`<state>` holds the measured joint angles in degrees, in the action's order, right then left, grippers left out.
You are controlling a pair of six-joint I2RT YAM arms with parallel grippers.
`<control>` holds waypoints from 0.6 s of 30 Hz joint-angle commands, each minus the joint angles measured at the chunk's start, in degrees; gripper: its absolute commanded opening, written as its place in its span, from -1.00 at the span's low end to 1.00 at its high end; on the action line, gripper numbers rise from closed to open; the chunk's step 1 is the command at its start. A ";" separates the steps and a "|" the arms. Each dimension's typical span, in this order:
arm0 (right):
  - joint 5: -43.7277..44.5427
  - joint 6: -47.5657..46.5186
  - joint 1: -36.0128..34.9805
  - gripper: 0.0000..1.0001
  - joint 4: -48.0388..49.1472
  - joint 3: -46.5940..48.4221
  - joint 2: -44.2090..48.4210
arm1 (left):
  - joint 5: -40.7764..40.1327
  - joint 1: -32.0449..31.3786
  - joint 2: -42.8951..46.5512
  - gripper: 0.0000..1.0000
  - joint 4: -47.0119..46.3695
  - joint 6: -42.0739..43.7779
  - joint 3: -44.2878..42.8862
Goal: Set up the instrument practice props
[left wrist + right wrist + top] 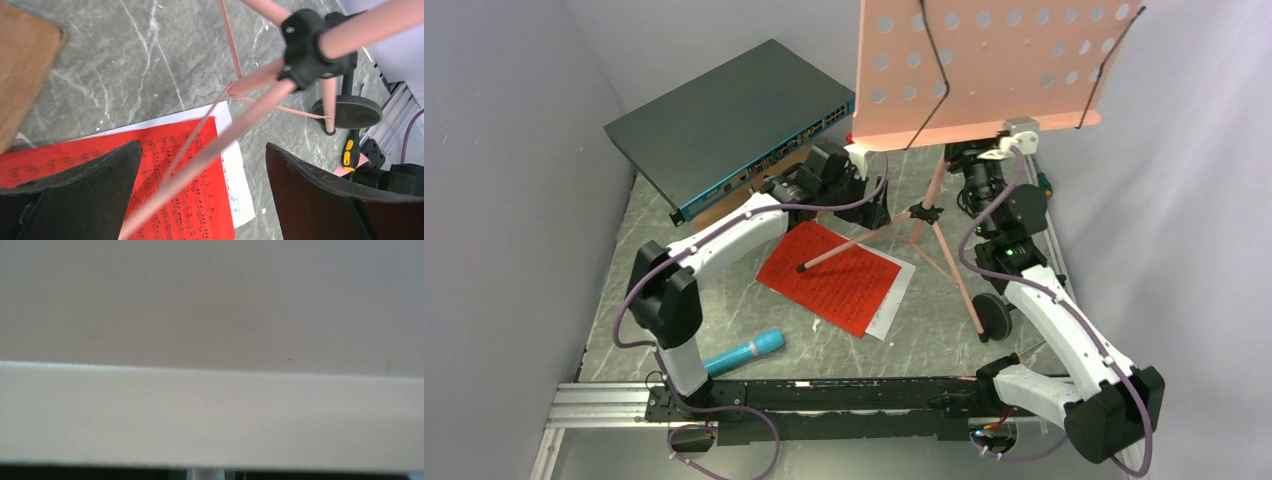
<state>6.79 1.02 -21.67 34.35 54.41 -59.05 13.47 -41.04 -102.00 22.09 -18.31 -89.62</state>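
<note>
The salmon-pink music stand (984, 70) is at the back, its tripod hub (924, 213) above the table and one leg tip in the air over the red sheet-music page (829, 275). A white page (894, 300) lies under the red one. My left gripper (874, 205) is open next to the hub. In the left wrist view a pink leg (210, 160) passes between the fingers (100, 190), touching neither. My right gripper (964, 158) reaches under the stand's desk and grips its post. The right wrist view shows little but a pale, blurred surface close up. The cyan microphone (744, 352) lies front left. The black mic stand (994, 315) sits right.
A dark grey network switch (734, 125) lies at the back left, with a wooden board (22, 65) beside it. Grey walls close in on both sides. A black rail (824, 395) carrying the arm bases runs along the near edge.
</note>
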 commanded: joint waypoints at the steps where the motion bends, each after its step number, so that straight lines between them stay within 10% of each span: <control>1: 4.13 -11.14 -3.68 -1.00 15.94 7.61 -2.41 | -3.27 0.26 9.18 0.99 0.23 0.15 0.30; 18: 19.18 -21.35 -4.34 -1.00 26.99 17.46 -15.88 | -1.62 0.26 18.38 0.99 -5.55 -5.85 14.09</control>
<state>23.94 -15.92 -26.28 42.26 64.71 -76.40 10.66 -40.77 -85.73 19.57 -22.04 -76.07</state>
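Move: From the left hand, open around the leg it has already released, the middle of that tripod leg is about 3 cm back, 3 cm left and 8 below. The red folder is centred some 9 cm back, 8 left, 20 below; the tripod hub is about 10 right, level ahead, 2 above. The right hand grips the stand's neck, with the hub 3 left and 23 below, and the folder 24 left, 9 back, 46 below. Up and to the left, then back and partly down again, the left hand clears the freed leg with fingers wide open, topping out about 8 cm higher and ending above the folder. The right hand keeps its grip under the stand's desk and carries the stand forward some 7 cm, swaying briefly left and turning it nearly 20 degrees clockwise. ##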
